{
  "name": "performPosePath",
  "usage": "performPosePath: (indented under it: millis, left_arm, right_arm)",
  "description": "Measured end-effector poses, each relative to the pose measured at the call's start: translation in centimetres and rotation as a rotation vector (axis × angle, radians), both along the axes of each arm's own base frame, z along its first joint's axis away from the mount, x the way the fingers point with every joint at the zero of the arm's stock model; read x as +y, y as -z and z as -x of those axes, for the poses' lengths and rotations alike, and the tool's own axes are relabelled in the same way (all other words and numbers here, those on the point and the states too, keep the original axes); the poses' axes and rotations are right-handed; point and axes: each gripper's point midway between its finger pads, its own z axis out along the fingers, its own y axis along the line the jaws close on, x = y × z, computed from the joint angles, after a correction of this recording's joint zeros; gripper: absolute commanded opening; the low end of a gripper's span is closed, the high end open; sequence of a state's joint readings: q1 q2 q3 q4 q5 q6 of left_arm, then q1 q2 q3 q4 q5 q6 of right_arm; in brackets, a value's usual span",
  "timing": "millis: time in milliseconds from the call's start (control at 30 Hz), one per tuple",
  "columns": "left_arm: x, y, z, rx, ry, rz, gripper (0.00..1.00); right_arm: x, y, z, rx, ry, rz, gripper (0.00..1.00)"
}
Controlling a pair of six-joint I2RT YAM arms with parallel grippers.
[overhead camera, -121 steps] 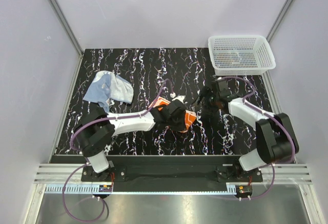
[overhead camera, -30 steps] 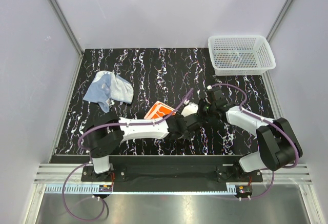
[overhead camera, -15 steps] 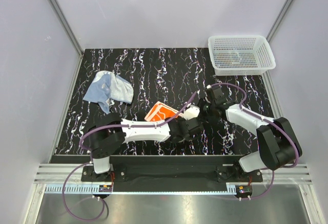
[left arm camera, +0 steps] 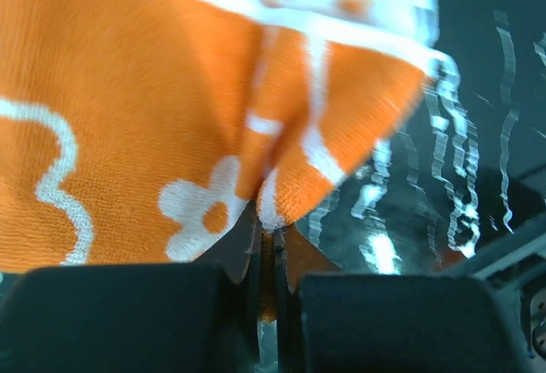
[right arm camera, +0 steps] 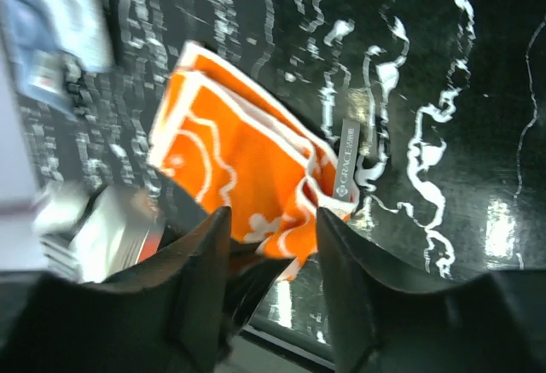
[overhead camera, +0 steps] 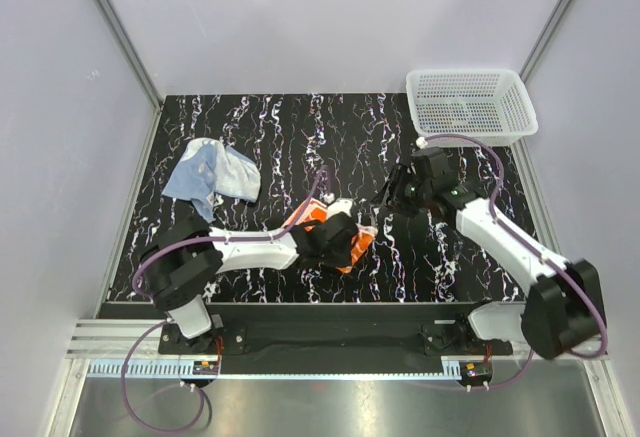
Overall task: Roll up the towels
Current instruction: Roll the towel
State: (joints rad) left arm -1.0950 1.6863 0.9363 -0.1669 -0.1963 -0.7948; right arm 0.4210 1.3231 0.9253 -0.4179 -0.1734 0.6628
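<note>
The orange towel [overhead camera: 316, 220] with its white print lies crumpled at the table's middle front, partly hidden under my left gripper [overhead camera: 347, 240]. In the left wrist view the left gripper [left arm camera: 269, 235] is shut on a fold of the orange towel [left arm camera: 128, 134]. My right gripper [overhead camera: 396, 194] hangs just right of it. In the right wrist view the right gripper [right arm camera: 273, 249] stands open above the orange towel [right arm camera: 243, 172], apart from it, with nothing between its fingers [right arm camera: 202, 275]. The pale blue-grey towel [overhead camera: 212, 174] lies bunched at the far left.
A white mesh basket [overhead camera: 470, 107] stands at the back right corner. A grey label [right arm camera: 347, 164] sticks out of the orange towel's edge. Pale walls close in the black marbled table [overhead camera: 300, 127] on three sides.
My left gripper has stayed shut and come down a little. My right gripper has closed partway and pulled back up.
</note>
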Motion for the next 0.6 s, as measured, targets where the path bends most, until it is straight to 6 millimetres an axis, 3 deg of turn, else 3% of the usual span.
performPosePath:
  millis: [100,200,433,600]
  left_arm:
    - [1.0,1.2,-0.5,0.072,-0.059,0.071,0.00]
    - [0.8,1.0,-0.6,0.117,-0.084,0.164,0.00]
    - [0.6,1.0,-0.8,0.229,-0.152,0.338,0.00]
    - [0.5,0.8,-0.7,0.266,-0.173,0.368,0.00]
  right_arm:
    - [0.1,-2.1,0.3,-0.087,0.002,-0.054,0.27]
    - [1.0,-1.9,0.9,-0.106,-0.018,-0.134,0.12]
    - [3.0,3.4,4.3,0.030,-0.089,-0.300,0.06]
    - [4.6,3.5,4.7,0.026,-0.154,-0.405,0.06]
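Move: The orange towel's loose outer end lies about 9 cm back and 3 cm to the left of the right hand, some 10 cm below. Its grey tag is about 7 cm back, 1 cm left and 10 cm below, and the white basket 20 cm forward and 20 cm right, 8 cm below. From the left hand, already pinching the towel, that end is about 3 cm forward and 4 cm right; the blue towel is 18 cm forward and 28 cm left. The left fingers keep their pinch on the orange towel, dipping about 1 cm and tilting some 25 degrees so they point more to the right. The empty right hand rises some 2 cm, then sweeps back, left and down towards the loose end, finishing about 5 cm back, 5 cm left and 3.5 cm lower; its fingers shut on the way and swing round to point more to the left. ##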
